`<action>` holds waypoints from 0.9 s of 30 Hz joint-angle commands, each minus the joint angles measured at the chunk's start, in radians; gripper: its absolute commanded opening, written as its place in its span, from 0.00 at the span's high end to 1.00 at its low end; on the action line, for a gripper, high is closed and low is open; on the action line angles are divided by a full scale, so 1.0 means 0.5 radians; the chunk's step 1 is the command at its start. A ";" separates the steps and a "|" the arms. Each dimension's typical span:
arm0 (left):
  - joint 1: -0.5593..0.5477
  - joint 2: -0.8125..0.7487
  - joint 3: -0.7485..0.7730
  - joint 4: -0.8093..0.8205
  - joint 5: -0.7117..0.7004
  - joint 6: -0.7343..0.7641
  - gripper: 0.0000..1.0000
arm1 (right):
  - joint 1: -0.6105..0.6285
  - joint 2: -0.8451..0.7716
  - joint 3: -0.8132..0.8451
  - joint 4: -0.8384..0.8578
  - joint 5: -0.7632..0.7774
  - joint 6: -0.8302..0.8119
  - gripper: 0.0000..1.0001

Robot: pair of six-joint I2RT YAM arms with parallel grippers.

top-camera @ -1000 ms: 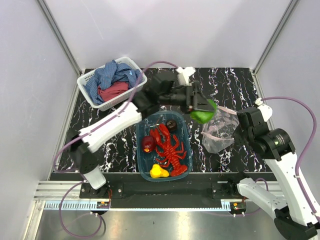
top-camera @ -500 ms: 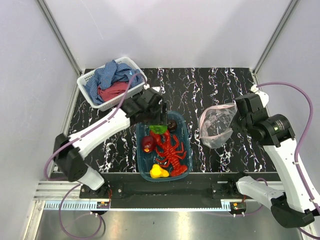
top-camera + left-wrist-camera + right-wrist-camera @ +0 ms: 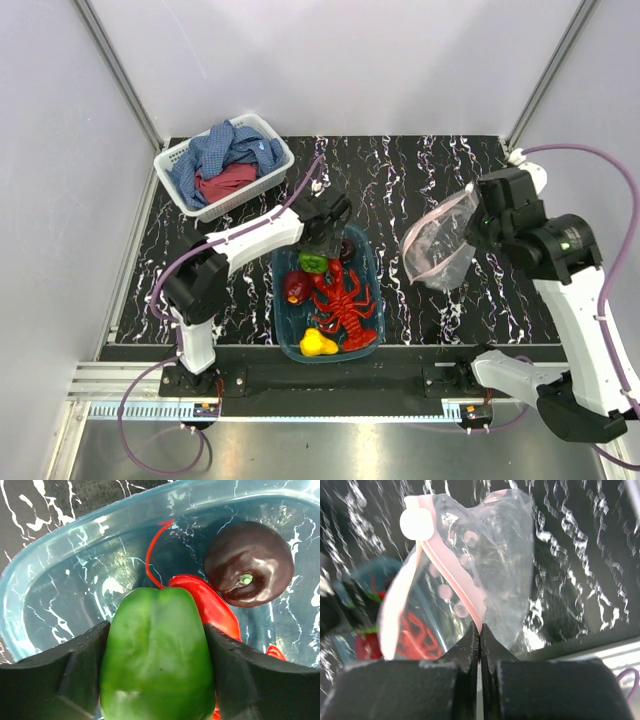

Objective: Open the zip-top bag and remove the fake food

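My left gripper is opening around the green pepper, whose sides touch both pads, low over the far end of the teal tub. In the tub lie the red lobster, a yellow pear, a dark red fruit and a small dark round piece. In the top view the left gripper stands over the pepper. The right gripper is shut on the pinkish zip strip of the zip-top bag. The bag hangs open and looks empty at the right.
A white basket with blue and red cloths stands at the back left. The teal tub sits near the front edge between the arms. Grey walls close the left, back and right of the black marbled table.
The left gripper carried the green pepper from beside the bag back to the tub's far end. The right gripper lifted the bag slightly.
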 commanded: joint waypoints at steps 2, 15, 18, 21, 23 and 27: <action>0.011 -0.227 0.033 0.032 0.009 0.113 0.01 | 0.006 -0.070 0.223 -0.514 0.248 -0.062 1.00; 0.002 -0.899 0.095 -0.213 0.466 0.006 0.01 | 0.000 0.490 0.094 0.258 0.285 -0.469 0.91; -0.010 -1.132 -0.083 -0.188 0.540 -0.098 0.01 | -0.009 0.813 0.247 0.388 0.258 -0.565 0.81; -0.019 -1.335 -0.255 -0.173 0.516 -0.196 0.01 | -0.009 1.101 0.436 0.403 0.200 -0.608 0.60; -0.016 -1.467 -0.314 -0.170 0.506 -0.215 0.01 | -0.009 1.233 0.544 0.373 0.111 -0.608 0.40; -0.016 -1.663 -0.375 -0.140 0.494 -0.248 0.01 | -0.009 1.264 0.704 0.357 -0.015 -0.620 0.01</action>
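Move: The left hand still holds the green pepper between its fingers inside the container; the dark round vegetable lies about 4 cm ahead and 7 cm right, the red apple some 6 cm back and 4 cm left, both a few centimetres lower. The right hand holds the emptied bag up by its edge; bare table for it is about 13 cm ahead and 30 cm below, with the container's middle roughly 25 cm left, 2 cm ahead and 28 cm below. Left opens off the pepper, rises some 19 cm and back; right goes 15 cm forward-down, releasing the bag. ##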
